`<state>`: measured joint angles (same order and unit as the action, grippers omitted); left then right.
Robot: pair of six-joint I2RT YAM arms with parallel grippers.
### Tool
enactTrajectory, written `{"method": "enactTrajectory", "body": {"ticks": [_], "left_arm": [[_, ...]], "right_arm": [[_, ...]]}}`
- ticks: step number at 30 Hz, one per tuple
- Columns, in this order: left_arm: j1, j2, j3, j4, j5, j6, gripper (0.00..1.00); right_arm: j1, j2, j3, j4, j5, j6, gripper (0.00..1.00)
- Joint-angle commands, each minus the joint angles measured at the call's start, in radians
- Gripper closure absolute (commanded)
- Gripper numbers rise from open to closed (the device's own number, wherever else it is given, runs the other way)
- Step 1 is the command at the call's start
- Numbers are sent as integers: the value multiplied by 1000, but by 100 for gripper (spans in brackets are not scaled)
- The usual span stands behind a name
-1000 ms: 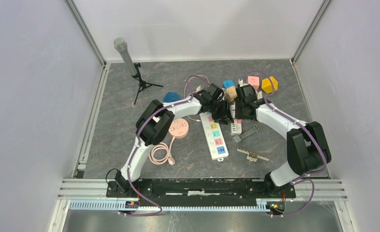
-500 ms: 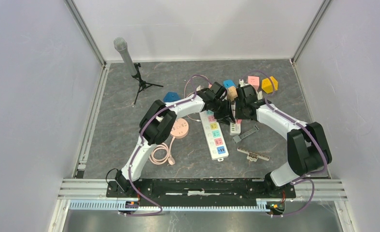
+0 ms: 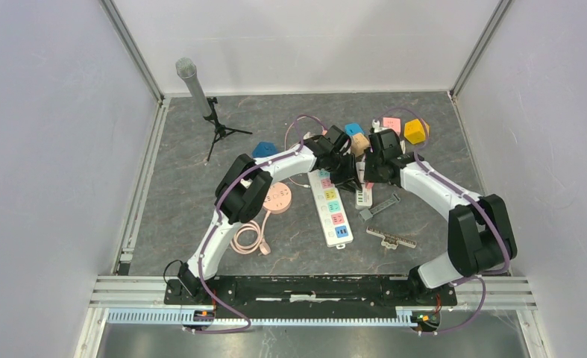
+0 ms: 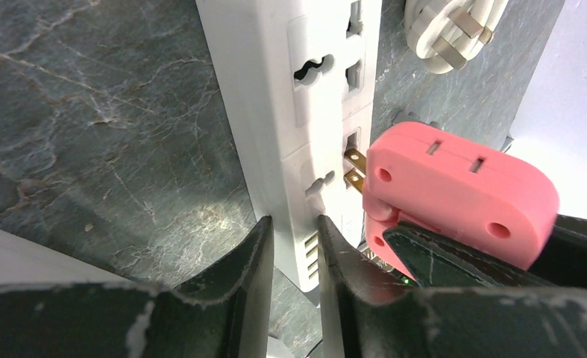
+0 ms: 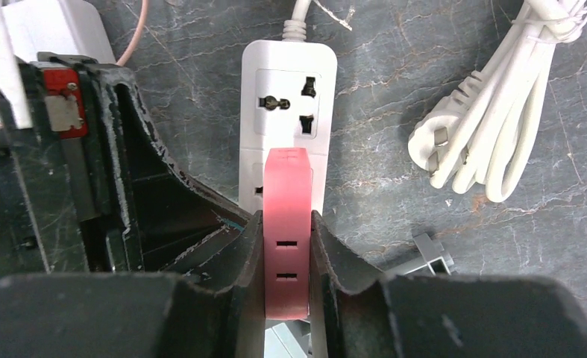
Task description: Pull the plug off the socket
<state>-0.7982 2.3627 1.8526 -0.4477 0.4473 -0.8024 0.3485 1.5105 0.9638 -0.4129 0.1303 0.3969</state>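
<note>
A white power strip (image 4: 275,112) lies on the dark stone table. My left gripper (image 4: 296,231) is partly closed at the strip's near end, one finger by its side, the other over its top face. My right gripper (image 5: 286,224) is shut on a flat pink plug (image 5: 286,186), held just over the strip (image 5: 290,82). In the left wrist view the pink plug (image 4: 454,194) is tilted, with its two brass prongs (image 4: 356,168) mostly bared at the socket slots. In the top view the left gripper (image 3: 347,170) and the right gripper (image 3: 368,170) meet over the strip (image 3: 362,197) at the table's middle.
A coiled white cable with a plug (image 5: 484,142) lies right of the strip. A longer strip with coloured sockets (image 3: 330,209), a pink round reel (image 3: 275,198), coloured adapters (image 3: 415,131), a grey comb-like bar (image 3: 391,238) and a microphone on a tripod (image 3: 201,97) stand around.
The right arm's elbow has shifted a little to the right and its wrist has moved slightly back. The left arm has edged towards the strip and stays there.
</note>
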Motion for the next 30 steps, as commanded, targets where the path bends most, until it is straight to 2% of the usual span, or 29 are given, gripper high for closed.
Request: {"method": "enactTrajectory", "body": {"ticks": [1, 6, 10, 15, 18, 22, 25, 26, 30], "left_arm": [[-16, 55, -20, -157, -93, 73, 68], [-16, 49, -16, -161, -92, 76, 68], [-13, 24, 52, -159, -41, 105, 62], [-13, -55, 230, -160, 32, 167, 45], [-12, -135, 273, -158, 31, 211, 33], [-3, -265, 192, -158, -19, 255, 19], [4, -376, 84, -158, -81, 286, 10], [5, -412, 40, -157, -115, 300, 2], [5, -591, -162, -147, -275, 361, 0]], "right_arm": [[-8, -56, 22, 63, -27, 17, 100], [-33, -76, 46, 36, 9, -8, 100], [-77, -120, 66, 11, 47, -36, 100], [-183, -194, 62, -33, 104, -78, 100], [-257, -245, 8, -34, 117, -89, 100], [-401, -288, -89, -9, 57, -62, 100], [-519, -317, -201, 82, -121, -17, 98], [-548, -322, -240, 121, -194, -1, 95], [-640, -332, -344, 237, -344, 82, 84]]}}
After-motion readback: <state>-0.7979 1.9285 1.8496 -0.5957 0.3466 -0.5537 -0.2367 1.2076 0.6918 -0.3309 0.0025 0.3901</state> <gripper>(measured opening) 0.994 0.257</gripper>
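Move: The right hand holds the pink plug just above the small white power strip, the strip's middle about 6 cm below and 1 cm to the left. Bare table lies some 17 cm to this hand's right and 4 cm back; the white cable bundle is about 10 cm right and 7 ahead, the grey bracket 5 right and 7 back. The left fingertips are on the strip; from the left hand the plug is about 3 cm right, 2 ahead and 4 above. The pink plug, already pinched and with its prongs almost out, comes clear of the strip's socket as the right hand rises some 7 cm, swings about 17 cm right and comes down again, drawing slightly back and turning clockwise with its grip kept. Meanwhile the left fingers open wide and leave the strip, and that hand climbs about 19 cm, its wrist tilting. ##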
